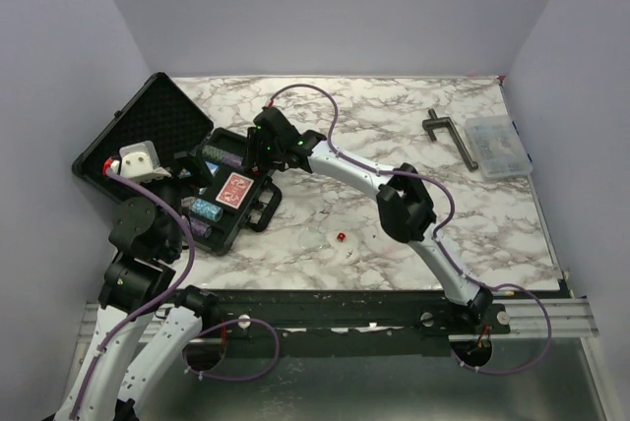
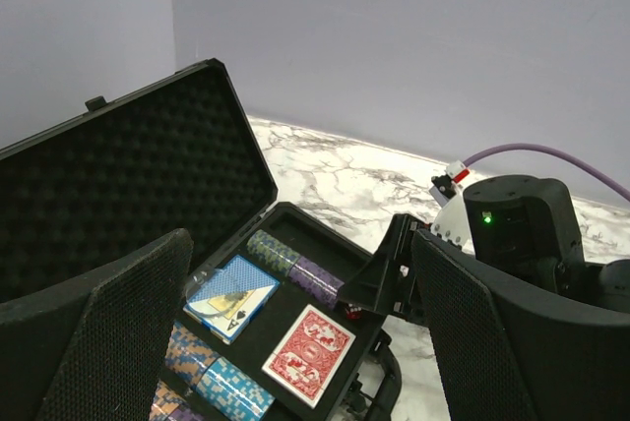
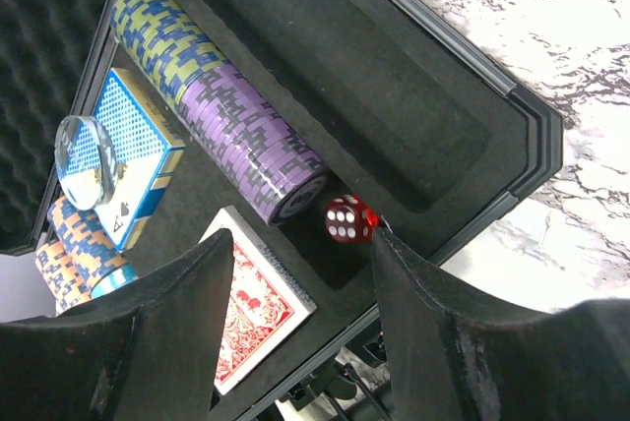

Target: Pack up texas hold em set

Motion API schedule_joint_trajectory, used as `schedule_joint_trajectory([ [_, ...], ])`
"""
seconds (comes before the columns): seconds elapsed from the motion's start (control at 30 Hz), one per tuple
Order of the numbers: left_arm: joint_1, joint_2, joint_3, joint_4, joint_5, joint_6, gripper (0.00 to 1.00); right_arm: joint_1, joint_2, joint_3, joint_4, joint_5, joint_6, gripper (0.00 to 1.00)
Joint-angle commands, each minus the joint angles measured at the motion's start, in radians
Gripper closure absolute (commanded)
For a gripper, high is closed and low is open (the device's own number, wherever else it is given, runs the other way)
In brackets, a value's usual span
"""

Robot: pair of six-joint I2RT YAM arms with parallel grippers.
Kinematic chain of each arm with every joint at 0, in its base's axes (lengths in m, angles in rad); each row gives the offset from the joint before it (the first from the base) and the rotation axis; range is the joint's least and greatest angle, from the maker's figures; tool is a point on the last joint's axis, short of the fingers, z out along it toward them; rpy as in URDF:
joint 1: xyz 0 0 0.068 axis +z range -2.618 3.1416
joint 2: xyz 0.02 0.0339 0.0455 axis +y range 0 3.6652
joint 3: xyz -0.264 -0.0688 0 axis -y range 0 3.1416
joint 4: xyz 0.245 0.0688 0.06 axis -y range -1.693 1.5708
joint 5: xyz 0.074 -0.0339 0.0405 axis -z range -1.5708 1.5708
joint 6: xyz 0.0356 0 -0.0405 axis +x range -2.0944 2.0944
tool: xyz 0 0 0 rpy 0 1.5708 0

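The black case (image 1: 148,126) lies open at the left, its bumpy foam lid (image 2: 128,175) tilted back. Its tray holds chip stacks (image 3: 251,150), a blue card deck (image 3: 133,150) and a red card deck (image 3: 256,313). My right gripper (image 3: 300,239) hangs open over the tray's far side. A red die (image 3: 348,219) sits just past the purple chips, against one fingertip, with a wide gap to the other finger. A second red die (image 1: 340,236) lies on the marble. My left gripper (image 2: 300,244) stands open above the tray, holding nothing.
A long slot (image 3: 345,96) in the tray has nothing in it. A dark T-shaped clamp (image 1: 451,136) and a clear compartment box (image 1: 497,146) lie at the far right. A clear dome (image 3: 84,160) rests on the blue deck.
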Motion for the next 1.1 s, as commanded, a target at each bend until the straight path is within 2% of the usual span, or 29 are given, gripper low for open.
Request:
schedule_joint_trajectory([
  [0.0,-0.004,0.0,-0.01,0.016,-0.017,0.017,0.08,-0.005,0.017,0.034,-0.005,-0.011,-0.021,0.38],
  [0.23,-0.004,-0.002,-0.012,0.016,-0.017,0.019,0.08,-0.006,-0.053,0.029,-0.017,-0.02,-0.067,0.31],
  [0.47,-0.004,0.007,-0.014,0.015,-0.011,0.023,0.08,-0.006,-0.243,-0.053,-0.028,0.012,-0.112,0.11],
  [0.83,-0.007,0.048,-0.015,0.015,0.017,0.028,0.08,-0.006,-0.653,-0.48,0.007,0.104,-0.124,0.08],
  [0.97,-0.021,0.065,-0.017,0.016,0.039,0.029,0.08,-0.006,-0.804,-0.639,0.007,0.188,-0.107,0.07],
  [1.07,-0.04,0.083,-0.017,0.014,0.051,0.034,0.08,-0.006,-0.893,-0.738,-0.01,0.249,-0.103,0.03],
])
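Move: The right hand has its fingertips down in the case. The red die left on the table is about 18 cm back, 25 cm to its right and 3 cm lower, with the clear disc 7 cm left of that die and level with it. The dropped die lies 1 cm ahead and 2 cm right of the hand, the purple chips 3 cm ahead and 4 cm left, the red card deck 6 cm back and 4 cm left. From the left hand, the table die is roughly 32 cm right, 3 cm back and 29 cm below. Coming free of the die at its fingertip, the right hand spreads its half-open fingers nearly wide, almost in place. It then lifts quickly out of the case, about 18 cm, and swings some 14 cm right and 8 cm back towards the die and clear disc on the table, fingers tipping up, sinking slightly at the end. Late on, the left hand eases a couple of centimetres forward and down. ##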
